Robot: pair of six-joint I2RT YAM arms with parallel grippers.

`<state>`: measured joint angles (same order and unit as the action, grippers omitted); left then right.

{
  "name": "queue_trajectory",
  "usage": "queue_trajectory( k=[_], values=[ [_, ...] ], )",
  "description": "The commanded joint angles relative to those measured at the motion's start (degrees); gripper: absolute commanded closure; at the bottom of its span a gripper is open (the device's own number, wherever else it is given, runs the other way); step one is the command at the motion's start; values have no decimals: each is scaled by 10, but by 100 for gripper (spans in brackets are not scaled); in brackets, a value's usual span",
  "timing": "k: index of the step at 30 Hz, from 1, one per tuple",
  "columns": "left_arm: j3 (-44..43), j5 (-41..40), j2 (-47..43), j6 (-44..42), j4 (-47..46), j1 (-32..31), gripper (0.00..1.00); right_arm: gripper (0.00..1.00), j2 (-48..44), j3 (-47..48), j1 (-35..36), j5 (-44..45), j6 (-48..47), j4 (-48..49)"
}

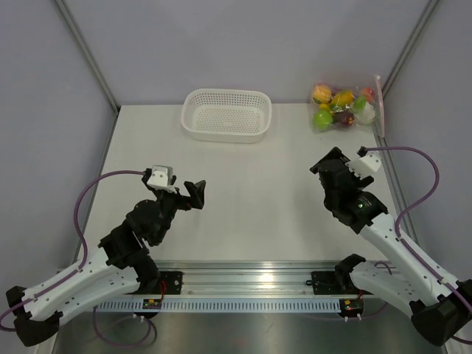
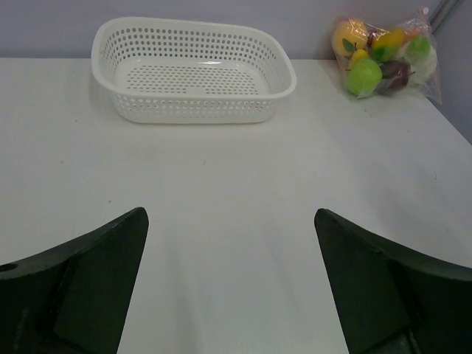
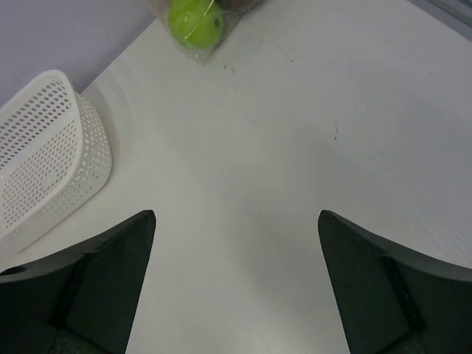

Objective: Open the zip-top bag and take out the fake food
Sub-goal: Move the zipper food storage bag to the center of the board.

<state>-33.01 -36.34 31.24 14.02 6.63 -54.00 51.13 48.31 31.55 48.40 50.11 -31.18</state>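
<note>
The clear zip-top bag (image 1: 346, 107) lies at the table's far right corner, its pink zip strip along the right side. Inside it is the fake food (image 1: 322, 118): green, orange, yellow, dark red and white pieces. The left wrist view shows the bag (image 2: 387, 55) at top right; the right wrist view catches only a green piece (image 3: 196, 22) at the top edge. My left gripper (image 1: 193, 193) hovers open over the table's left middle. The right gripper (image 1: 324, 166) stands open, nearer than the bag. Neither holds anything.
A white perforated basket (image 1: 226, 114) with nothing in it stands at the far middle of the table (image 1: 251, 199), to the left of the bag. Grey walls with metal posts close in the back and both sides.
</note>
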Motion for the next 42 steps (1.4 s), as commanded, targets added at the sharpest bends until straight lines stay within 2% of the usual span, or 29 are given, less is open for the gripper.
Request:
queue_trajectory(
  k=[1, 6, 9, 12, 13, 19, 24, 29, 31, 35, 42],
  values=[
    [-29, -7, -1, 6, -11, 2, 1, 1, 13, 19, -1, -6, 5, 11],
    [-27, -1, 2, 9, -15, 2, 1, 1, 34, 13, -1, -33, -8, 23],
    [-29, 0, 8, 11, -13, 2, 1, 1, 29, -12, -1, -108, -87, 87],
    [-35, 2, 9, 15, -5, 2, 1, 1, -14, -72, 0, -142, -106, 178],
    [-35, 5, 8, 16, -4, 2, 1, 0, -21, -85, -1, -143, -104, 208],
    [-28, 1, -14, 16, -6, 2, 1, 1, -10, -99, -10, -132, -111, 237],
    [-25, 1, -22, 16, -6, 2, 1, 1, 45, -98, -51, -163, -78, 264],
    [-27, 4, -22, 18, -2, 2, 1, 1, 92, -96, -139, -206, -31, 313],
    [-27, 9, -22, 17, -3, 2, 1, 1, 134, -87, -151, -210, -21, 347],
    [-30, 7, -18, 19, 2, 2, 1, 0, 213, -32, -184, -197, 15, 345],
    [-29, 7, -20, 20, 2, 2, 1, 1, 331, -19, -241, -270, 89, 437]
  ],
)
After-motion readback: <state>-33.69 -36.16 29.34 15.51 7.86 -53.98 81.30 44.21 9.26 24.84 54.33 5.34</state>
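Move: The bag of fake food stands in the far right corner of the table, some 35 cm ahead of the open, empty right hand, about 8 cm to its right and 18 cm below it. The white basket is about level with the bag in depth, some 37 cm to the left of that hand. From the left hand, the bag lies roughly 40 cm ahead, 56 cm to the right and 21 cm below. The right hand first drifts about 4 cm to the left while sinking slightly and turning some 15 degrees counter-clockwise, then swings back to the right past its starting line and drives forward and down towards the bag, ending about 13 cm farther out and 10 cm lower. The counter-clockwise turn is undone on the way and the wrist rolls some 15 degrees, left side rising, with the fingers still wide open and still short of the bag's near side, touching nothing. ##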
